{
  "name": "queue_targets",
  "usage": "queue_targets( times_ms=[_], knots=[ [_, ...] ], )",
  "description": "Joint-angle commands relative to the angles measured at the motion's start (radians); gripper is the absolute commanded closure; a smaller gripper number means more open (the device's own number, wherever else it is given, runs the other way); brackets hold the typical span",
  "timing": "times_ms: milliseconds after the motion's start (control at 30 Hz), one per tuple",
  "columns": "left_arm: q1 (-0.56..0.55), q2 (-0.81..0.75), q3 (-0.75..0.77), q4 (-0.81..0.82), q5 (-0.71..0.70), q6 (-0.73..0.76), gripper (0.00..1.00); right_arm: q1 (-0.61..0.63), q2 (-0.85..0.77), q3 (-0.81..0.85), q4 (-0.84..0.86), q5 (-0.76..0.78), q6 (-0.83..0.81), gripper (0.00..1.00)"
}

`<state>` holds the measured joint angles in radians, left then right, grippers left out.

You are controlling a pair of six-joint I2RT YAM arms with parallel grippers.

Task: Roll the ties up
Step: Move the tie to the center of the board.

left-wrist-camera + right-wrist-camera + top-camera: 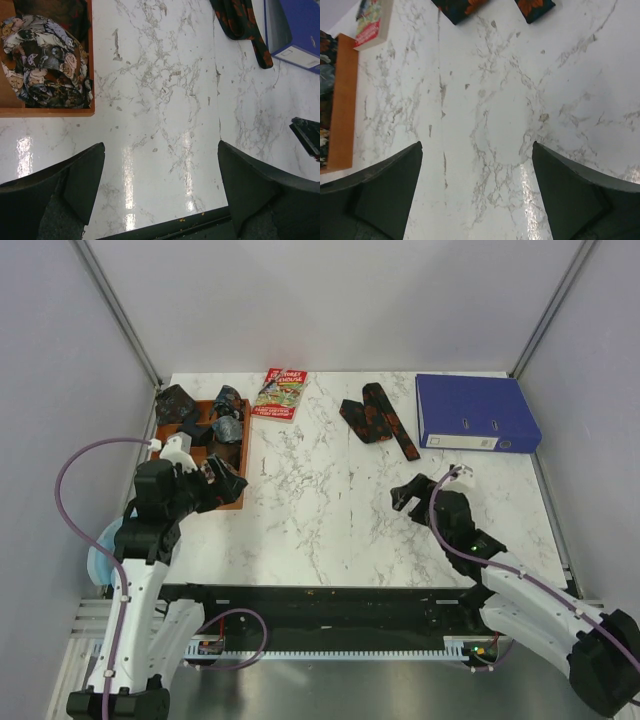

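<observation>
A long black tie with orange-red blotches (376, 420) lies folded on the marble table at the back middle; its ends show in the left wrist view (240, 22) and the right wrist view (462, 7). Several small dark patterned tie bundles (225, 425) sit in an orange-brown tray (235, 502) at the left; one shows in the left wrist view (42, 60). My left gripper (212, 477) is open and empty over the tray's near right edge. My right gripper (408, 496) is open and empty over bare marble, in front of the long tie.
A blue binder (475, 412) lies at the back right, next to the long tie. A red-and-green booklet (281, 393) lies at the back, right of the tray. The table's front edge runs well in front of both grippers.
</observation>
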<state>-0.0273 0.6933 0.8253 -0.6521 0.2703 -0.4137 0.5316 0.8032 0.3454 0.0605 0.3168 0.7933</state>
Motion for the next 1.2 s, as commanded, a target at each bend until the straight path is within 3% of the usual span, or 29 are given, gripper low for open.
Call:
queue_targets(
  times_ms=[0, 233, 400, 733, 1167],
  knots=[
    [-0.032, -0.002, 0.084, -0.027, -0.031, 0.061, 0.00, 0.093, 0.066, -0.009, 0.048, 0.162, 0.053, 0.02],
    [-0.199, 0.063, 0.156, -0.017, -0.118, 0.052, 0.00, 0.153, 0.206, -0.042, 0.157, 0.271, 0.044, 0.02],
    [-0.310, 0.133, 0.169, 0.031, -0.192, -0.003, 0.00, 0.157, 0.209, -0.092, 0.194, 0.312, 0.086, 0.02],
    [-0.427, 0.238, 0.175, 0.141, -0.250, -0.057, 0.03, 0.157, 0.126, -0.155, 0.254, 0.323, 0.083, 0.02],
    [-0.523, 0.342, 0.166, 0.223, -0.266, -0.073, 0.05, 0.157, 0.163, -0.151, 0.280, 0.255, 0.064, 0.02]
  ],
)
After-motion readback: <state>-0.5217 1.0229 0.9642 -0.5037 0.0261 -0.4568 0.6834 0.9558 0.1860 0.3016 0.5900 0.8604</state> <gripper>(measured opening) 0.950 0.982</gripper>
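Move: The folded dark tie lies on the table about 31 cm ahead of the left hand, 32 cm to its right and 20 cm below. The sectioned box is some 21 cm ahead and 13 cm left of that hand; the magazine is about 42 cm ahead and 6 cm right. From the right hand, the tie is roughly 31 cm ahead, 3 cm left and 10 cm below, with the blue binder 30 cm ahead and 23 cm right. Rightward goes the left hand, about 11 cm and a little forward, away from the sectioned box and towards the tie; it arcs up a few centimetres, sinks back to its starting height and turns some 15 degrees clockwise. The right hand sinks about 6 cm over the bare marble, mostly in the first half, then nearly holds there. Both grippers stay open and empty. ##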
